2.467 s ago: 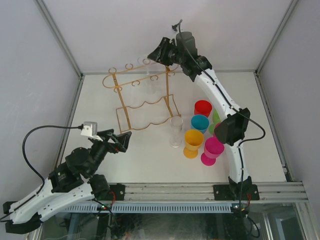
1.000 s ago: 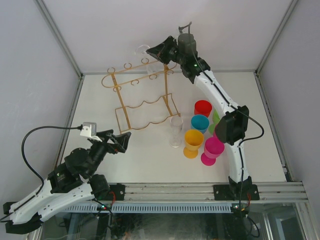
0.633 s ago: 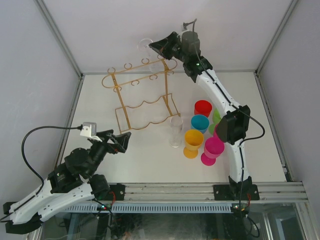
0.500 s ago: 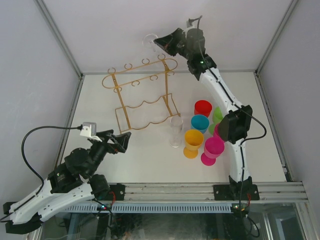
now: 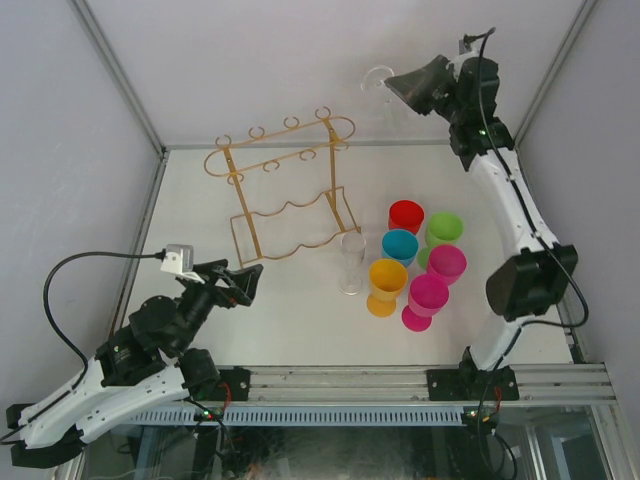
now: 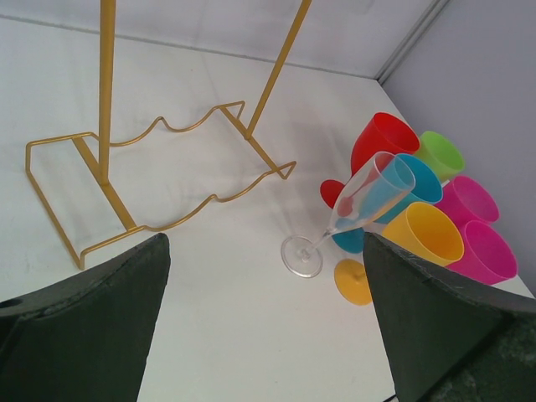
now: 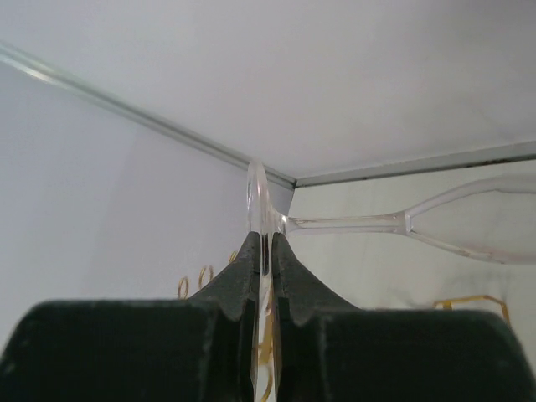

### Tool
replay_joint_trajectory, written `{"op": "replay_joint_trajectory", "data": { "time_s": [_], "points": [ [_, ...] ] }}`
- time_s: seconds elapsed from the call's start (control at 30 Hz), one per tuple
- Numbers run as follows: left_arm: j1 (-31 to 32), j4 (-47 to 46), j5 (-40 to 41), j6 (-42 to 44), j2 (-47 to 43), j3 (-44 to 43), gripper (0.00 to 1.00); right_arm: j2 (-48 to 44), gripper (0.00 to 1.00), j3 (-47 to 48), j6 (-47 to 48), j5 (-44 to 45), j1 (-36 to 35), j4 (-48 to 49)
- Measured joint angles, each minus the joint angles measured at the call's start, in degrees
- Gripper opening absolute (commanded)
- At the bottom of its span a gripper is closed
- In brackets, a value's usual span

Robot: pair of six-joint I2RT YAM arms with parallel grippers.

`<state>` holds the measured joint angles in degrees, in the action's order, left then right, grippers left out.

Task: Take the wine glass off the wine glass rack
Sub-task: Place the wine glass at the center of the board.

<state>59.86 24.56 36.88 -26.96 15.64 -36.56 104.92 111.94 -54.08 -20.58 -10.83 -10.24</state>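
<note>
My right gripper (image 5: pixel 393 86) is raised high at the back right, shut on the round foot of the clear wine glass (image 5: pixel 378 80). In the right wrist view the fingertips (image 7: pixel 285 251) pinch the foot disc edge-on, and the wine glass (image 7: pixel 343 223) runs stem and bowl out to the right. The gold wire wine glass rack (image 5: pixel 285 190) stands at the back left with nothing hanging from its rails, well clear of the glass. Its wavy base (image 6: pixel 159 184) shows in the left wrist view. My left gripper (image 5: pixel 245 280) hovers open near the front left, empty.
A second clear stemmed glass (image 5: pixel 351 262) stands just right of the rack's base. Several coloured cups (image 5: pixel 406 215) cluster to its right. The enclosure's white walls and metal frame posts (image 5: pixel 545 85) stand close to the raised right arm.
The right arm has swung up and to the right, carrying the wine glass off the rack's right end and away from it. The left arm has not moved.
</note>
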Motion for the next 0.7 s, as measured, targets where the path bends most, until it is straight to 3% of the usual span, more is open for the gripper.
{"op": "replay_joint_trajectory", "data": {
  "time_s": [0.4,0.7],
  "points": [
    [0.0,-1.2,-2.0,0.0,4.0,-0.2,1.0,-33.4,0.0,-30.0,5.7,-6.6,-0.8,2.8],
    [0.0,-6.5,-6.7,-0.9,6.8,-1.1,1.0,-43.6,0.0,-38.5,8.0,-14.7,-6.9,0.3]
  ]
}}
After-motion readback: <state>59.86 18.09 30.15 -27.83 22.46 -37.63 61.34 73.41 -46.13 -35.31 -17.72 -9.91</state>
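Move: The upside-down clear glass, pinched by its foot in the right hand, is bound for the free board in front of the rack, some 21 cm back, 15 cm left and 42 cm below that hand. The standing clear glass is about 23 cm back and 7 cm left of it, the red glass 12 cm back and 5 cm right, the rack 5 cm back and 22 cm left, all roughly 30 cm lower. From the open left hand, the held glass lies about 34 cm ahead, 27 cm right and 5 cm above. The held glass is carried quickly back towards the robot by the right hand, about 25 cm and nearly level, high over the board. The wrist swings some 20 degrees counter-clockwise and tips up a little, the shut fingers keeping their pinch on the foot. The left hand, still wide open and empty, shifts about 4 cm right. ##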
